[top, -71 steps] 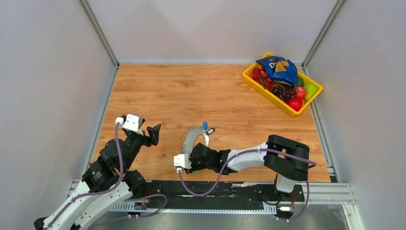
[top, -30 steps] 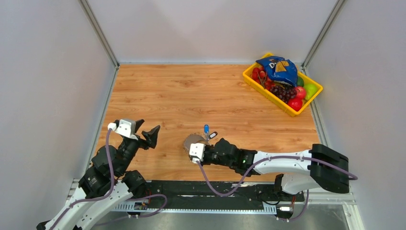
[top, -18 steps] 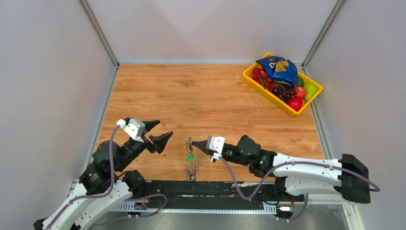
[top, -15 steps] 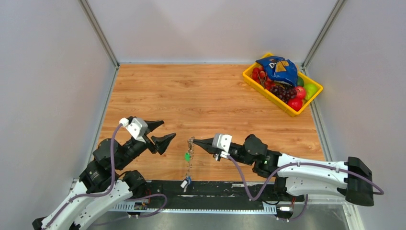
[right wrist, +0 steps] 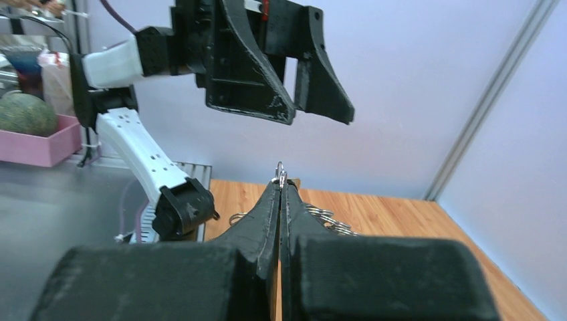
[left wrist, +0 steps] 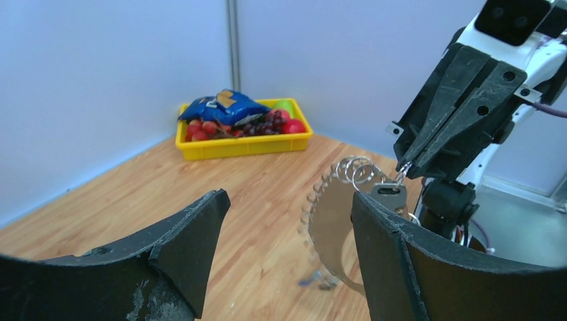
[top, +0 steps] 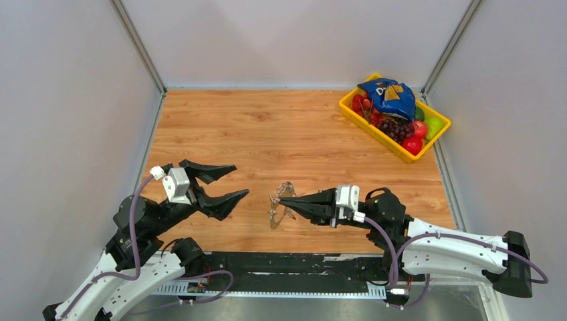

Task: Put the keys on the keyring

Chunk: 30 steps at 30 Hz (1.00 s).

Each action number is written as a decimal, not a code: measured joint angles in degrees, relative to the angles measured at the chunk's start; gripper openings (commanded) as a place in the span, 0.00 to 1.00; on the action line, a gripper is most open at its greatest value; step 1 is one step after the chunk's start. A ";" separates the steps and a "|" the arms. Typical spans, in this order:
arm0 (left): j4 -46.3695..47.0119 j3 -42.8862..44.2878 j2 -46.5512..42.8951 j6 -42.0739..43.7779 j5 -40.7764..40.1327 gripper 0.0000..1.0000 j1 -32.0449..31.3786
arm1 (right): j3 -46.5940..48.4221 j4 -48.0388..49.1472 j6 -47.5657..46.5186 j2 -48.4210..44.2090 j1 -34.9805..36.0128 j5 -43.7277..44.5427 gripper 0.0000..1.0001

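Note:
My right gripper (top: 283, 198) points left above the table, shut on a small link at the top of the keyring (top: 275, 206). From the left wrist, the keyring (left wrist: 319, 224) is a toothed grey hoop hanging below the right gripper (left wrist: 405, 165). Small wire rings (left wrist: 354, 170) and a silver key (left wrist: 388, 194) bunch at its top. A blurred blue tag (left wrist: 309, 281) dangles at the bottom. My left gripper (top: 241, 180) is open, level with the hoop and a short way left of it. Its fingers (left wrist: 194, 231) frame the hoop without touching. In the right wrist view the pinched link (right wrist: 279, 172) pokes out at the right gripper (right wrist: 279, 187).
A yellow basket (top: 346, 105) with fruit and a blue snack bag (top: 389, 95) sits in the far right corner. Grey walls close in the wooden table (top: 267, 134) on three sides. A pink tray (right wrist: 40, 148) stands off the table.
The right arm lifted the keyring off the table and turned to point left, the hoop swinging below. The open left gripper moved right and forward toward it.

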 measured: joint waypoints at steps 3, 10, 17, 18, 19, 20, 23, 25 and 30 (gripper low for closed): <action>3.54 0.00 1.53 -0.20 2.23 0.79 0.00 | 0.02 1.20 1.64 -0.59 -0.04 -2.67 0.00; 12.61 0.02 6.29 -1.27 8.00 0.79 0.00 | 1.14 1.68 5.16 -0.66 -0.04 -8.74 0.00; 18.25 0.81 12.09 -4.44 19.41 0.78 0.00 | 3.34 3.34 7.43 -0.66 -0.04 -11.43 0.00; 18.49 0.81 12.48 -4.79 21.07 0.78 0.00 | 3.61 3.37 7.56 -0.66 -0.04 -11.61 0.00; 18.67 0.81 12.74 -5.09 22.64 0.78 0.00 | 3.91 3.39 7.63 -0.66 -0.04 -11.74 0.00; 18.86 0.81 12.83 -5.25 23.67 0.78 0.00 | 4.07 3.39 7.69 -0.66 -0.04 -11.76 0.00; 19.82 0.81 12.81 -5.70 26.16 0.78 0.00 | 5.03 3.45 7.93 -0.44 -0.07 -12.11 0.00; 20.39 0.85 12.83 -6.01 27.28 0.78 0.00 | 5.57 3.54 7.98 -0.20 -0.07 -12.20 0.00; 21.64 0.85 12.83 -6.45 28.83 0.78 0.00 | 6.47 3.76 8.07 0.70 -0.07 -12.22 0.00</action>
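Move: The left hand's open fingers have the keyring about 9 cm to the right of them, roughly 3 cm back and 6 cm lower. It hangs from the right fingertips, which are some 9 cm right, 4 cm back and 2 cm below the left hand. From the right hand, the keyring's middle is about 4 cm below and 1 cm forward and left. The open left gripper, where the keyring is being brought, is about 4 cm ahead, 9 cm left and 2 cm above. Rightwards and slightly up at first, then mostly back, the open left hand closes in on the keyring, travelling about 6 cm right and 5 cm back while swinging some 30 degrees clockwise. The right hand keeps its shut pinch, first drawing the keyring back, then raising it about 6 cm with a small counter-clockwise turn. The left's near finger ends right beside the rings; contact can't be seen. ##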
